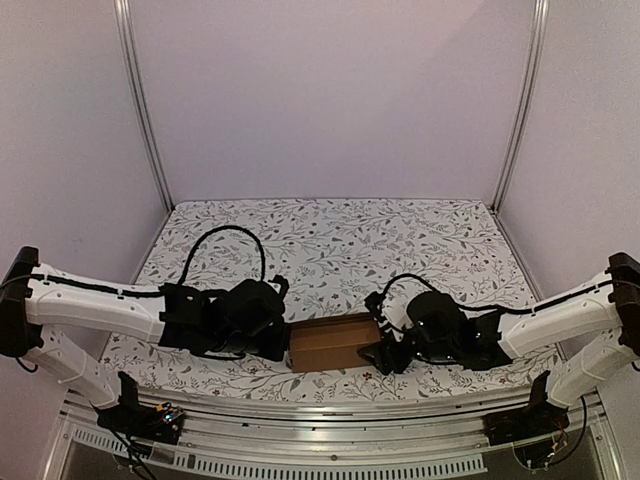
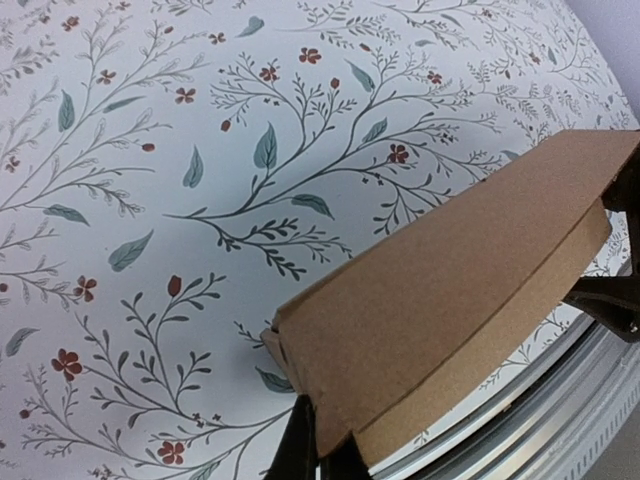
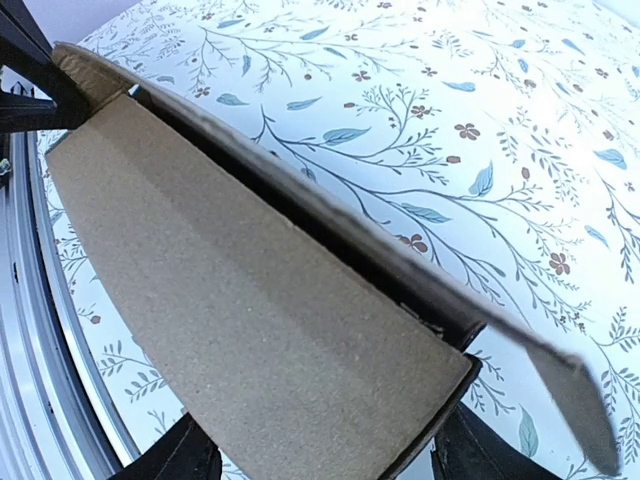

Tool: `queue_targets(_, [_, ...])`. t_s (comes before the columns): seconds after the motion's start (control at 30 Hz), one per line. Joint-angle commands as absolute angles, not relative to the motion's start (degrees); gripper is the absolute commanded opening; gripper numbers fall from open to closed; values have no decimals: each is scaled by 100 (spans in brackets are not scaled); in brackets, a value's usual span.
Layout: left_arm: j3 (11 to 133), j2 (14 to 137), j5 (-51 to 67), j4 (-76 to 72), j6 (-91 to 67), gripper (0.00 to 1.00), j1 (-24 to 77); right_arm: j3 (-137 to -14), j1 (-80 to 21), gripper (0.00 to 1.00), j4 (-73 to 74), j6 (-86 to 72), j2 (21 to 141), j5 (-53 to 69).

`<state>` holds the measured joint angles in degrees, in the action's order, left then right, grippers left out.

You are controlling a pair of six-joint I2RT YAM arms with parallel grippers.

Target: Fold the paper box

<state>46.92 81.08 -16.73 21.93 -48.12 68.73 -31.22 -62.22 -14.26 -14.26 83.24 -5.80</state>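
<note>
The paper box is a plain brown carton, held just above the flowered table near its front edge, between my two grippers. My left gripper is shut on the box's left end. In the left wrist view its dark fingers pinch the lower corner of the box, and the gripper shows no gap. My right gripper is at the box's right end. In the right wrist view the gripper stands wide open astride the box. A long flap sticks out along the top edge.
The flowered tablecloth covers the table. A metal rail runs along the near edge, in front of the box. White walls and upright metal posts close in the back and sides.
</note>
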Motion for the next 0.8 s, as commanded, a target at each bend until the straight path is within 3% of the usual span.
queue_targets(0.0, [4378,8634,-728,3352,-4790,0,7084,-3206,-6215,71,-1165,-1459,7919,-637])
queue_targets(0.47, [4548,8823,-736,3417,-4717,0,7084,-3465,-6214,73,212,-1199,6718,-843])
queue_targets(0.77, [4570,8844,-728,3446,-4688,0,7090,-3814,-6214,73,678,-892,6686,-1274])
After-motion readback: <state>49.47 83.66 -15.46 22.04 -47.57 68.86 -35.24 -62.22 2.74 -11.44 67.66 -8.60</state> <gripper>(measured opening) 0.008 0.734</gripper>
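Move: The paper box sits just off the right gripper's open fingers: its middle is about 8 cm to the left, 2 cm ahead and 3 cm lower. Its raised lid runs about 5 cm ahead and 7 cm left, near hand height; the metal rail is roughly 6 cm back, straight behind and 7 cm down. The closed left gripper is at the box's left front corner, with the box's middle 8 cm right, 3 cm ahead, 5 cm below. Lift the right gripper nearly straight up, about 6.5 cm, away from the box's right end, easing a couple of centimetres to the right and keeping the fingers wide open. Meanwhile keep the left gripper shut on the left front corner and nudge it some 1 cm to the right at the same height. ##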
